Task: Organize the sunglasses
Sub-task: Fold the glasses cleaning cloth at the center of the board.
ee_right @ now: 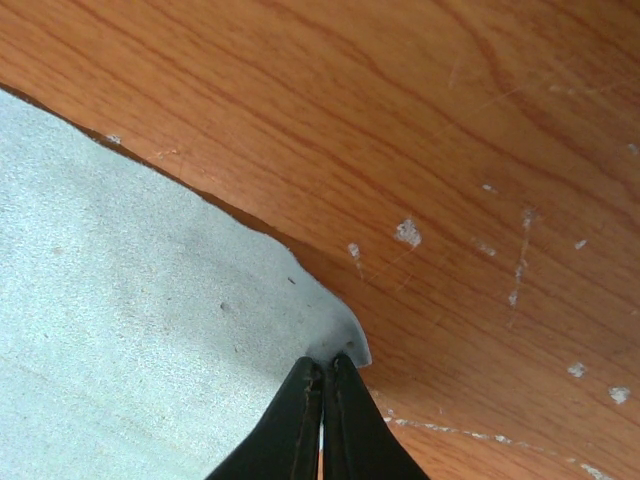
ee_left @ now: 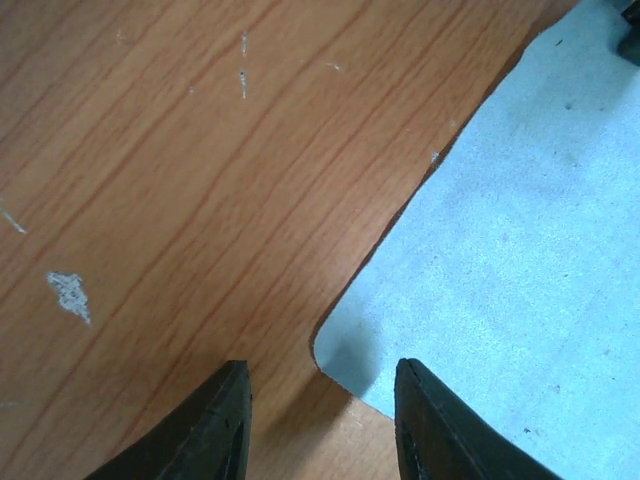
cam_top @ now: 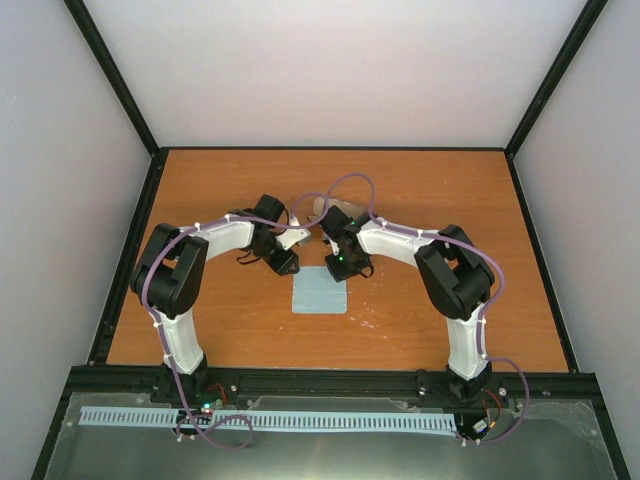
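Note:
The sunglasses do not show in any view. A pale blue cloth (cam_top: 320,292) lies flat on the wooden table (cam_top: 420,200) between the two wrists. My right gripper (ee_right: 322,375) is shut on one corner of the cloth (ee_right: 150,330), and that corner is lifted slightly off the wood. My left gripper (ee_left: 320,420) is open and low over another corner of the cloth (ee_left: 520,250). One of its fingers (ee_left: 215,425) is over bare wood and the other is over the cloth's edge. From above, the left gripper (cam_top: 285,262) and the right gripper (cam_top: 345,265) sit at the cloth's two far corners.
A brownish thing (cam_top: 338,208) lies just behind the wrists, mostly hidden by the arms and a purple cable. Black frame rails (cam_top: 330,150) border the table, with white walls behind. The wood shows pale scuff marks (ee_right: 407,232).

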Available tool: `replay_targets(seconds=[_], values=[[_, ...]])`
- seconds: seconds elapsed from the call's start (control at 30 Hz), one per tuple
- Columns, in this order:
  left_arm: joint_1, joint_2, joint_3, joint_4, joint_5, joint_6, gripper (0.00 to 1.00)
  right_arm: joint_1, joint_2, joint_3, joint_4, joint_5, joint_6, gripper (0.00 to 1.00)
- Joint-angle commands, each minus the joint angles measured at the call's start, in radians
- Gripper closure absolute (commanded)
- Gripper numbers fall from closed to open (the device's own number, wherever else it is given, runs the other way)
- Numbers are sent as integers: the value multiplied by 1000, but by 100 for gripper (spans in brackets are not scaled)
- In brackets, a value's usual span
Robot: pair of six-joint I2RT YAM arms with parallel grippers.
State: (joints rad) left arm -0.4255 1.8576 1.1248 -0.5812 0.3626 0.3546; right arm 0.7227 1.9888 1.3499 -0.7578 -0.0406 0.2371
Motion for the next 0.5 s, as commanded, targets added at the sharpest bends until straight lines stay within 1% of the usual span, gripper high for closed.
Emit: replay_targets(seconds=[0.0,0.1,0.2,0.37,0.47], values=[[-18,6,-5,-25,7,35,59,9,29,5,8,11,13,97],[-26,6,-20,-14,8,30,61,9,29,1,11,6,14,97],[-37,14,-28,-8,11,23,67,9,25,-5,15,5,14,97],[-54,17,-36,-8,41,5,85,9,18,-15,21,8,18,97],[-56,16,-42,-7,33,6,97,9,10,-24,26,14,22,97]])
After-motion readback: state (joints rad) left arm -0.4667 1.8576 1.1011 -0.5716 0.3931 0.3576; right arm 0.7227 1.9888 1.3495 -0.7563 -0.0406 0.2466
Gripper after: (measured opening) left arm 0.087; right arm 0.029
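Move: The cloth's far left corner is just off the left fingertips, about 1 cm back, 1 cm right and 1 cm down. The far right corner, already pinched by the right hand, lies roughly 12 cm right of the left hand and 1 cm back; the sunglasses case is some 13 cm ahead and 10 cm right of it. From the right hand, the far left corner is about 10 cm left and 1 cm ahead. Left hand eases about 2 cm back and right, closing to pinch the cloth's far left corner; right keeps hold. ##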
